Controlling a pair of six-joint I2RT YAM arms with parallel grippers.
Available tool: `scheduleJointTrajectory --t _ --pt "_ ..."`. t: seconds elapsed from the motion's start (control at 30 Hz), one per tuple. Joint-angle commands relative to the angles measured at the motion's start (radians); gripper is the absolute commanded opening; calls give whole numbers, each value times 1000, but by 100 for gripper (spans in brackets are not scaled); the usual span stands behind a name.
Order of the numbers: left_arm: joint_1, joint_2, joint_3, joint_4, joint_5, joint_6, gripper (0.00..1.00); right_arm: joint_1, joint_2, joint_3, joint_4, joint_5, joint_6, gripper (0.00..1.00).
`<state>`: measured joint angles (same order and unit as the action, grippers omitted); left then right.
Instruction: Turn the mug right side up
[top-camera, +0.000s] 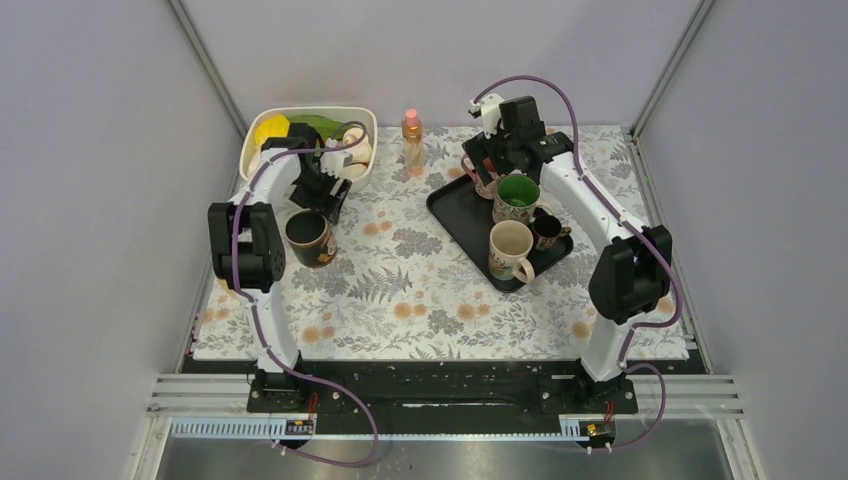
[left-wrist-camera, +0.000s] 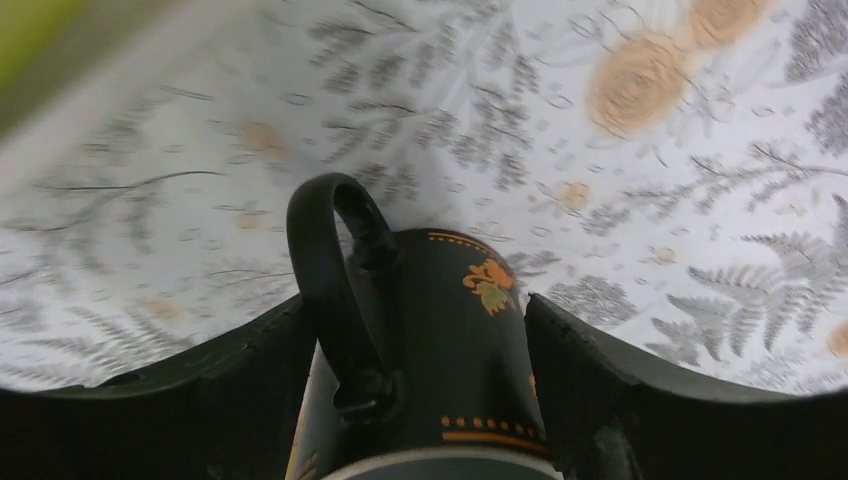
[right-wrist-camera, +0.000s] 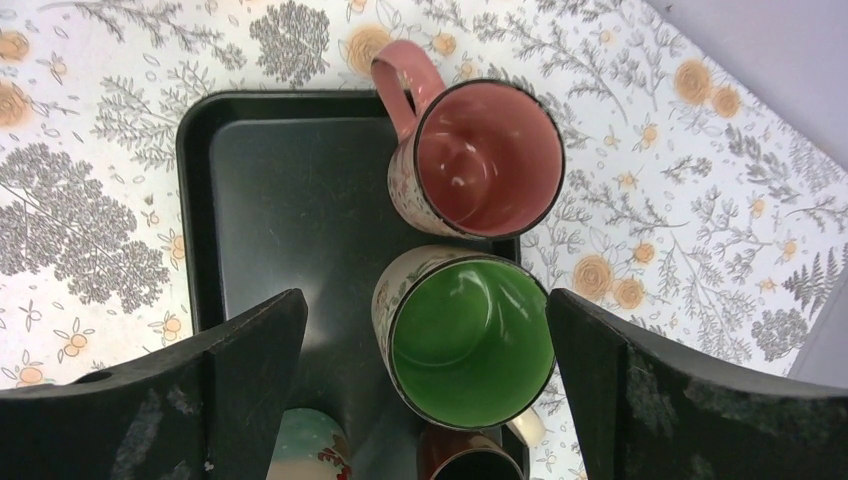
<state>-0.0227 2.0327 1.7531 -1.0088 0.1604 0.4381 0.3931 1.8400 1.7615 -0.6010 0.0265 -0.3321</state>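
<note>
The mug (top-camera: 310, 238) is black with orange leaf marks and is held just above the floral cloth at the left, its dark opening facing up in the top view. My left gripper (top-camera: 322, 200) reaches down to it from behind. In the left wrist view the mug (left-wrist-camera: 450, 340) fills the gap of the left gripper (left-wrist-camera: 415, 305). Both fingers press its sides, its handle (left-wrist-camera: 325, 270) lies by the left finger, and its rim is nearest the camera. The mug looks sharp while the cloth behind is blurred. My right gripper (right-wrist-camera: 425, 310) hangs open over the tray with nothing held.
A black tray (top-camera: 455, 205) at the right holds a green-lined mug (right-wrist-camera: 470, 335), a pink mug (right-wrist-camera: 490, 160), a cream mug (top-camera: 510, 250) and a dark brown mug (top-camera: 545, 230), all upright. An orange bottle (top-camera: 412, 142) stands at the back. A white basin (top-camera: 310, 115) of items sits behind the left gripper.
</note>
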Motion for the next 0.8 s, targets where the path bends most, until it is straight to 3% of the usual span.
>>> scheduleJointTrajectory --t 0.0,0.23,0.47,0.57,0.77 --pt "-68 -60 -120 -65 138 22 76 9 -74 -50 99 15 1 99" --pt "-184 -172 -284 -108 160 173 78 10 -106 -81 105 -7 -7 99" --pt "-269 -216 -327 0 -92 240 78 10 -127 -108 128 -75 -5 99" --pt "-279 -201 -329 -20 -128 276 70 10 -137 -116 127 -84 -5 100" --pt "-294 -158 -353 -50 -102 302 44 13 -152 -120 132 -99 -1 99"
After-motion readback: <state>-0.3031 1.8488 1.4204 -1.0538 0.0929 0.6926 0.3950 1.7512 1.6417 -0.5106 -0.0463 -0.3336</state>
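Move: The black mug's middle lies about 7 cm back, 2 cm to the left and some 3 cm below the left hand, its handle reaching forward between the open fingers. The vegetable bin is about 13 cm ahead of the left hand and 2 cm left; the pink-capped bottle stands roughly 11 cm ahead and 20 cm right. From the right hand the black mug is some 35 cm left, 12 cm back and 17 cm lower. With the fingers already astride the handle, the left hand sweeps quickly back and to its right, about 10 cm back and 7 cm right, sinking some 4 cm on the way and then rising about half of that, seeming to push the black mug along. It turns about 30 degrees clockwise to line up with the handle and, having all but stopped, narrows its fingers around the handle to about half open. ##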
